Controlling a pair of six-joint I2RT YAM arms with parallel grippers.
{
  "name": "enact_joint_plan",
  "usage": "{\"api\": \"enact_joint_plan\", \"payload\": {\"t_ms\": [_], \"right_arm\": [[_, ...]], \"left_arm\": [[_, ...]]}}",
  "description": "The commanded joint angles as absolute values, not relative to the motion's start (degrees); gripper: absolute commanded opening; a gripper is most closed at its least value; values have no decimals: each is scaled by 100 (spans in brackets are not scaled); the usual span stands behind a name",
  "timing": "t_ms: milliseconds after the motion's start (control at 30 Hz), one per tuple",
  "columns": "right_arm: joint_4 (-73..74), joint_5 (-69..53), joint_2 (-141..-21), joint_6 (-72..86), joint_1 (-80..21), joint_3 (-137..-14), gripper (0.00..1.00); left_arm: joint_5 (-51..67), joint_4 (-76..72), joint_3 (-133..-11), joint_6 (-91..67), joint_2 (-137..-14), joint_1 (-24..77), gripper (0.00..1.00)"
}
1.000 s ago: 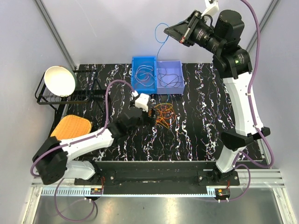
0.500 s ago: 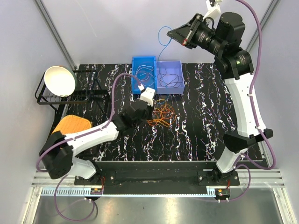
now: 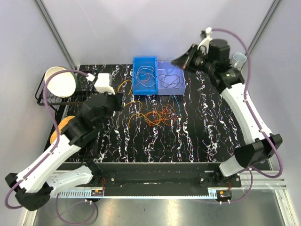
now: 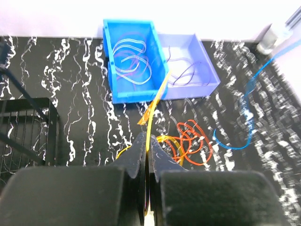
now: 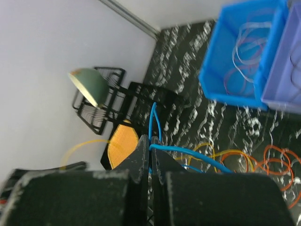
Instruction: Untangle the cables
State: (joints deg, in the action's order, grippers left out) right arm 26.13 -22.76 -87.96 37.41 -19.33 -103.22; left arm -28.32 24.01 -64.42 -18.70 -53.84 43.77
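Note:
The cables lie as a mostly orange and red tangle [image 3: 157, 117] on the black marbled table, in front of the bins. My left gripper [image 3: 118, 98] is raised to the left of it, shut on a yellow cable [image 4: 151, 110] that runs up from the tangle [image 4: 190, 143]. My right gripper [image 3: 175, 62] hangs above the lavender bin, shut on a blue cable [image 5: 188, 153]. That blue cable [image 4: 244, 120] curves down to the table right of the tangle. Thin loops lie inside both bins.
A blue bin [image 3: 145, 75] and a lavender bin [image 3: 170, 77] stand side by side at the back. A white bowl [image 3: 60, 81] sits in a black wire rack at the left, with an orange pad [image 3: 63, 126] in front of it. A white cup [image 3: 239, 59] stands at the back right.
My left gripper shut on the yellow cable and pulled it up and back to the left, out of the tangle. My right arm came down toward the bins with the blue cable.

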Motion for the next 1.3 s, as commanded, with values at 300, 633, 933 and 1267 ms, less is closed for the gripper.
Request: {"api": "enact_joint_plan", "payload": {"t_ms": [300,633,933,1267], "right_arm": [[2391,-2057,-8920,3235,-1925,-10545,0],[2496,-1452,-10001,2769,-1898,-12198,0],[2505,-871,-11407,2093,-1855,-14114,0],[2057,-123,-12743,1265,-1767,-14959,0]], "left_arm": [[-2347,4042,-6206,-2618,-4388,4342,0],[-2689,4878,-5038,-3094,-3323,4351,0],[-2610,4869,-4869,-3006,-3436,4350,0],[-2725,4860,-4843,-3050,-3094,4350,0]]}}
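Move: The right hand holds the blue cable high up, with the purple box about 15 cm ahead, 1 cm to its right and 36 cm below; the blue box stands some 16 cm ahead, 14 cm left. From the left hand, which holds a yellow cable's end, the orange tangle lies about 4 cm ahead, 16 cm right and 33 cm below, and the blue box 27 cm ahead, 7 cm right. The right hand, keeping its pinch on the blue cable, dips about 6 cm, climbs back some 10 cm, then carries the cable about 18 cm forward until it is high over the purple box, the fingers tipping up some 20 degrees and swinging clockwise. Meanwhile the left hand keeps the yellow cable pinched and draws it away from the orange tangle, some 13 cm down, 10 cm back and 7 cm left, tilting its fingers down before it stops over the near left table. ##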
